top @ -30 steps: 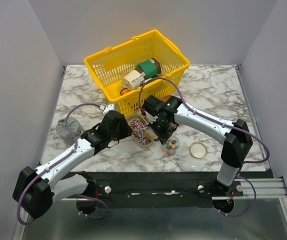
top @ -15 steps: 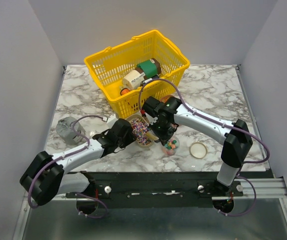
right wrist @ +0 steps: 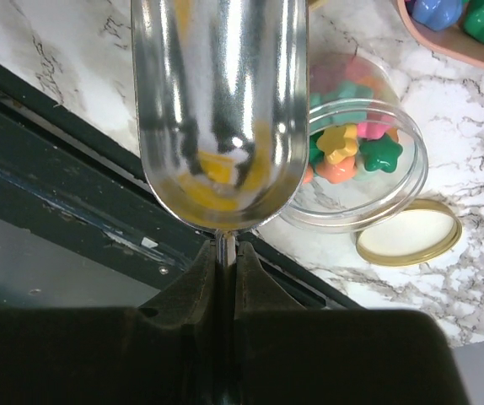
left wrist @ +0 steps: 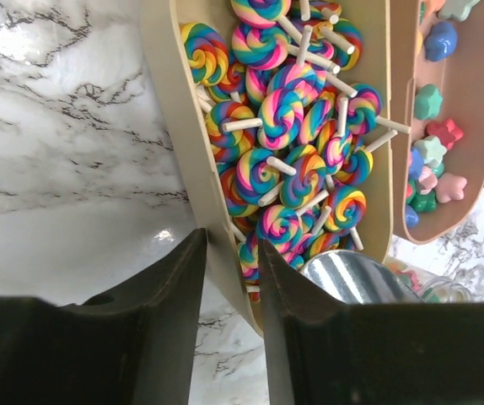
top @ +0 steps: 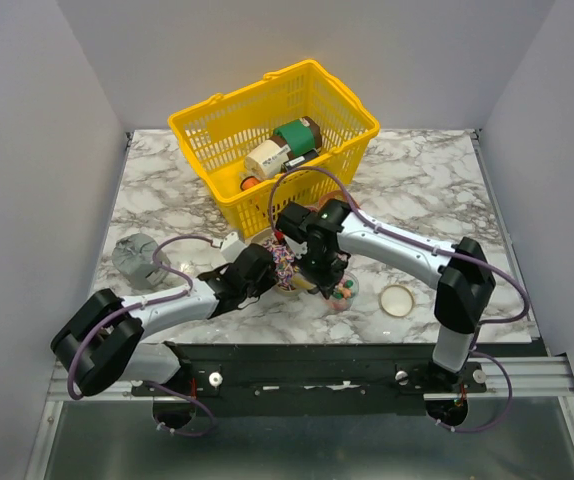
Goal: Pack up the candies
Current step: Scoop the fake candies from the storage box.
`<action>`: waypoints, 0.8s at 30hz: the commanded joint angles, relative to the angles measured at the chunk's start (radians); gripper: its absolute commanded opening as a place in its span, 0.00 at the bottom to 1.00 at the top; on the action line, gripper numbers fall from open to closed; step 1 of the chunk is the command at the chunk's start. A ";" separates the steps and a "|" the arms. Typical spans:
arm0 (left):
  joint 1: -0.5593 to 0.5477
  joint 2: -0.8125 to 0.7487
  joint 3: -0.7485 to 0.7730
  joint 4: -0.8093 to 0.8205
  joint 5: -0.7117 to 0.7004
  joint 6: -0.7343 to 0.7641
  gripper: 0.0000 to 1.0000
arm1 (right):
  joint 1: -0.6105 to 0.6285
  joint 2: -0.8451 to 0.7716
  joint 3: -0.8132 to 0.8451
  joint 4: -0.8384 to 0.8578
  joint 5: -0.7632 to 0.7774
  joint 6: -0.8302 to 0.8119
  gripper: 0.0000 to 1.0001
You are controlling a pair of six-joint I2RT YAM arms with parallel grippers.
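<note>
Swirled lollipop candies (left wrist: 288, 126) fill a beige tray (left wrist: 170, 101), and star-shaped candies (left wrist: 434, 152) lie in the compartment beside it. My left gripper (left wrist: 232, 240) straddles the tray's near wall, one finger outside and one inside, closing on it. From above, the left gripper (top: 264, 273) sits at the tray's (top: 285, 284) left side. My right gripper (right wrist: 225, 249) is shut on the thin handle of a metal scoop (right wrist: 221, 101), which hangs beside an open clear jar (right wrist: 406, 181) holding several star candies (right wrist: 352, 148). The scoop's bowl shows only yellow glints.
The jar's gold lid (right wrist: 411, 240) lies on the marble right of the jar. A yellow basket (top: 212, 125) with bottles and cans stands just behind the tray. A grey object (top: 135, 258) sits at the left. The black front rail (right wrist: 48, 169) runs under the scoop.
My left arm has reached right to the tray, and its fingers have narrowed round the tray's wall. The right gripper has stayed nearly in place with the scoop.
</note>
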 commanded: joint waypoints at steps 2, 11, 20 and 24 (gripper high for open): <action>-0.017 0.018 -0.012 -0.001 -0.070 -0.018 0.27 | 0.006 0.069 0.076 -0.009 0.068 -0.003 0.01; -0.039 0.006 -0.030 -0.044 -0.074 -0.019 0.10 | 0.006 0.154 0.145 0.008 0.079 -0.001 0.01; -0.040 0.015 -0.030 -0.050 -0.031 0.022 0.00 | 0.007 0.197 0.101 0.128 0.085 0.037 0.01; -0.040 0.004 -0.027 -0.064 -0.029 0.031 0.00 | 0.006 0.227 0.098 0.163 0.099 0.076 0.01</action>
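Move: The lollipop box has its middle about 13 cm ahead and 11 cm left of the right hand, some 9 cm below; the scoop in that hand points at its near end. The storage box, a clear jar, stands 6 cm ahead and 2 cm right; the star-candy box is 18 cm ahead, 4 cm left. From the left hand, already at the lollipop box's left rim, that box's middle lies about 6 cm ahead, 4 cm right and 3 cm below. Forward and left in about equal parts, sinking slightly, the right hand goes some 4 cm and drives the scoop it still holds over the near right corner of the lollipop box, tip in among the lollipops. The left hand stays almost in place and closes its half-open fingers, pinching the box's left rim to steady it. ##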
